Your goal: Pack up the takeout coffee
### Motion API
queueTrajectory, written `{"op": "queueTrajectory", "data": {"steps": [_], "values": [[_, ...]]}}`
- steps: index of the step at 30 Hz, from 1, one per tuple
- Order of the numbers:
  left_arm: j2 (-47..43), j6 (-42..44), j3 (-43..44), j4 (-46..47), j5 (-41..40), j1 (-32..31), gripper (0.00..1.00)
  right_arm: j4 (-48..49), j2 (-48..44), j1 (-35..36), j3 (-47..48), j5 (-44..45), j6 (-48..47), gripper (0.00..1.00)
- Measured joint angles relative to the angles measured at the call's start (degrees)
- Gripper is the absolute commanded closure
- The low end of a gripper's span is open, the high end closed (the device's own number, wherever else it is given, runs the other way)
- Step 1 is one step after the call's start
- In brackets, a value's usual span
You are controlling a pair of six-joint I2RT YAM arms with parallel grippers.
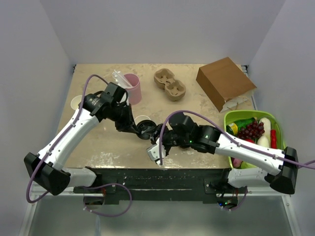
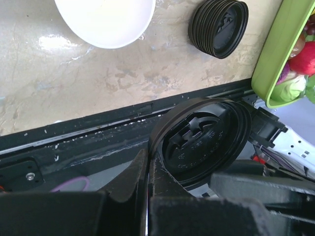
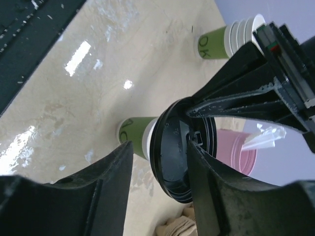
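The takeout coffee cup [image 1: 142, 119] stands open on the table, cream-white with a green band in the right wrist view [image 3: 132, 136]. Its white mouth shows in the left wrist view [image 2: 106, 19]. My left gripper [image 1: 138, 129] is shut on the rim of a round black lid [image 2: 202, 142]. It holds the lid tilted in the air just near of the cup, apart from it. My right gripper [image 1: 156, 142] is part open, with the lid's rim between its fingers. It faces the cup from close by.
A stack of black lids [image 2: 219, 27] lies near the cup. A pink cup [image 1: 133, 88], a stack of cups [image 1: 76, 102], a pulp cup carrier [image 1: 170, 84] and a brown paper bag [image 1: 225, 82] stand farther back. A green bin [image 1: 229, 118] of food sits at the right.
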Motion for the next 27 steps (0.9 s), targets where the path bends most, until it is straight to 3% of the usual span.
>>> {"op": "queueTrajectory", "data": {"steps": [5,13,15,17,19,24,27], "values": [[-0.4,-1.0,0.0,-0.6,0.9,0.0,1.0,2.3,2.6,0.8,0.0,5.6,2.2,0.6],[-0.7,-0.9,-0.1,-2.1,0.5,0.3,1.0,4.4,4.7,1.2,0.0,9.1,4.5,0.85],[-0.7,-0.8,-0.1,-2.3,0.2,0.3,0.84,4.6,4.6,1.4,0.0,9.2,5.9,0.89],[-0.7,-0.6,-0.1,-2.2,0.1,0.3,0.52,5.0,4.4,1.6,0.0,9.5,8.3,0.9],[-0.7,-0.2,-0.1,-1.8,0.4,0.3,0.27,5.9,3.8,1.7,-0.3,10.0,11.2,0.89],[-0.7,0.4,0.6,-1.4,2.2,0.2,0.16,10.4,1.0,1.7,-2.5,10.9,21.2,0.83],[-0.4,0.8,3.7,-1.7,1.6,0.3,0.01,12.8,0.6,1.7,-3.0,11.6,28.7,0.82]]}}
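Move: The black lid is already held by its rim in the left fingers, its middle about 4 cm to that hand's right, 1 cm ahead and 1 cm lower. From the half-open right hand, the lid's middle lies some 5 cm left, 2 cm ahead and 2 cm below. The paper cup stands about 8 cm ahead and 6 cm left of the right hand; the lid stack lies roughly 15 cm to its right and 1 cm ahead, both lower on the table. The lid's free rim is taken by the right hand, which slips about 3 cm forward and down with a touch of left and closes its fingers across the edge while the left hand holds nearly still. The left fingers then open wide and let go, that hand lifting about 2 cm; the right keeps its pinch, rises some 2 cm and turns clockwise about 20 degrees, fingertips tipping up. ##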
